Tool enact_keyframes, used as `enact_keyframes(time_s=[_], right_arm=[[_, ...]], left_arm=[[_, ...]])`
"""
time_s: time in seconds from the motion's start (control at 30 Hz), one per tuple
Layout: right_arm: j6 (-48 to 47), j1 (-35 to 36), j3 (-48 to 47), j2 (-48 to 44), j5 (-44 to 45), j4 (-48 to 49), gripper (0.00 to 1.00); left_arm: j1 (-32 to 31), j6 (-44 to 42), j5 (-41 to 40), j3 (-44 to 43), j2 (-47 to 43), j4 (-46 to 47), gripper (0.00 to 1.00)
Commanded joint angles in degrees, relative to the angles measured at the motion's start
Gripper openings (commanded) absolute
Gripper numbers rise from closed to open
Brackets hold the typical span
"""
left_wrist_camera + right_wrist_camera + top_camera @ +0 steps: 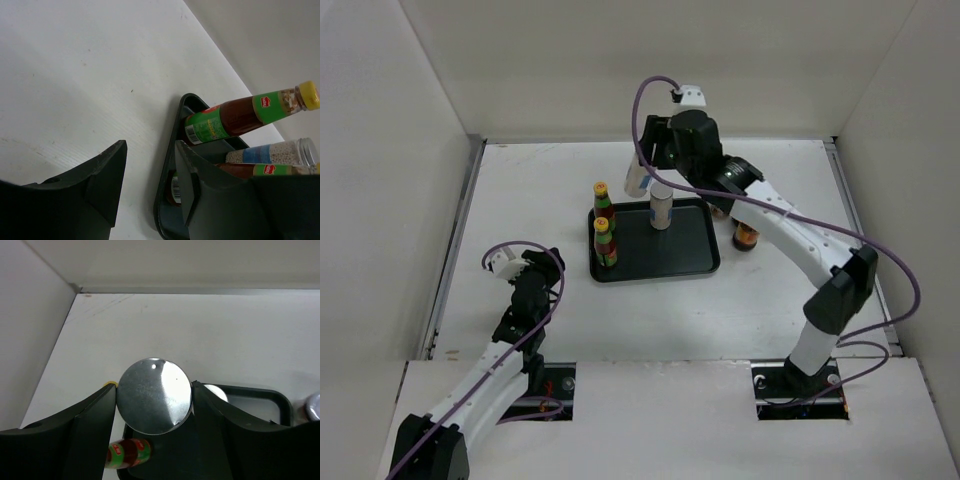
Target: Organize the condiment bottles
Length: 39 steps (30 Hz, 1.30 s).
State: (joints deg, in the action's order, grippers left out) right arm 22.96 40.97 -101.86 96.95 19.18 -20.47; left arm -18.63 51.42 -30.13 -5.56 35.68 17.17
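A black tray (695,255) lies mid-table. Two yellow-capped dark sauce bottles (603,200) (606,243) stand along its left edge, and a silver-lidded jar (661,210) stands in its back part. My right gripper (154,400) is shut on another silver-lidded jar (154,396), held over the tray's back left corner (637,180). My left gripper (150,185) (545,275) is open and holds nothing, low over the table left of the tray. Its view shows a sauce bottle (250,112) and a jar of white granules (275,152).
A dark jar (747,236) stands on the table right of the tray, partly hidden by the right arm. Another silver lid (314,406) shows at the right edge of the right wrist view. White walls enclose the table on three sides.
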Motion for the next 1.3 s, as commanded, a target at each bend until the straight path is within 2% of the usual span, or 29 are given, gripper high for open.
enact_keyframes(time_s=[0.0, 0.2, 0.8, 1.1, 1.27], right_arm=[[-0.81, 0.82, -8.16, 2.26, -4.14, 10.01, 0.53], [-2.21, 1.70, -10.02, 8.43, -3.54, 10.97, 0.53], [-6.70, 4.77, 2.54, 15.55, 3.05, 22.04, 0.53], [-7.14, 4.77, 7.11, 17.57, 4.99, 24.60, 0.53], [-8.19, 5.21, 10.45, 17.58, 6.66, 28.90, 0.58]], left_arm=[[0.40, -0.62, 0.25, 0.29, -0.61, 1.99, 0.41], [0.49, -1.06, 0.25, 0.46, -1.84, 1.64, 0.41], [-0.22, -1.06, 0.51, 0.20, -1.23, 2.17, 0.42], [-0.22, -1.06, 0.25, 0.11, -0.70, 2.52, 0.43], [-0.22, -1.15, 0.42, 0.20, -0.26, 3.05, 0.43]])
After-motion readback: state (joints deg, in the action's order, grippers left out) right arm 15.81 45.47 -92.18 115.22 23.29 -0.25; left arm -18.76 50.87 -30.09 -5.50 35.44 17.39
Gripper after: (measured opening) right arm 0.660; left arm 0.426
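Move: The right hand holds a silver-lidded condiment jar. Its spot in the tray's far row lies roughly 4 cm ahead, 7 cm left and 27 cm below. The standing jar is about 3 cm ahead with no sideways offset, the far sauce bottle 3 cm ahead and 14 left, and the near sauce bottle 7 back and 13 left. From the left hand that spot is some 14 cm ahead, 20 right and slightly lower. Leftward and a little forward at first, then almost straight down some 17 cm in all, the right hand lowers the held jar into the gap between the far sauce bottle and the standing jar. Its left side rolls down about 15 degrees, bringing the jar upright. It slows to a near stop with the jar's base on the tray, fingers keeping their grip. ##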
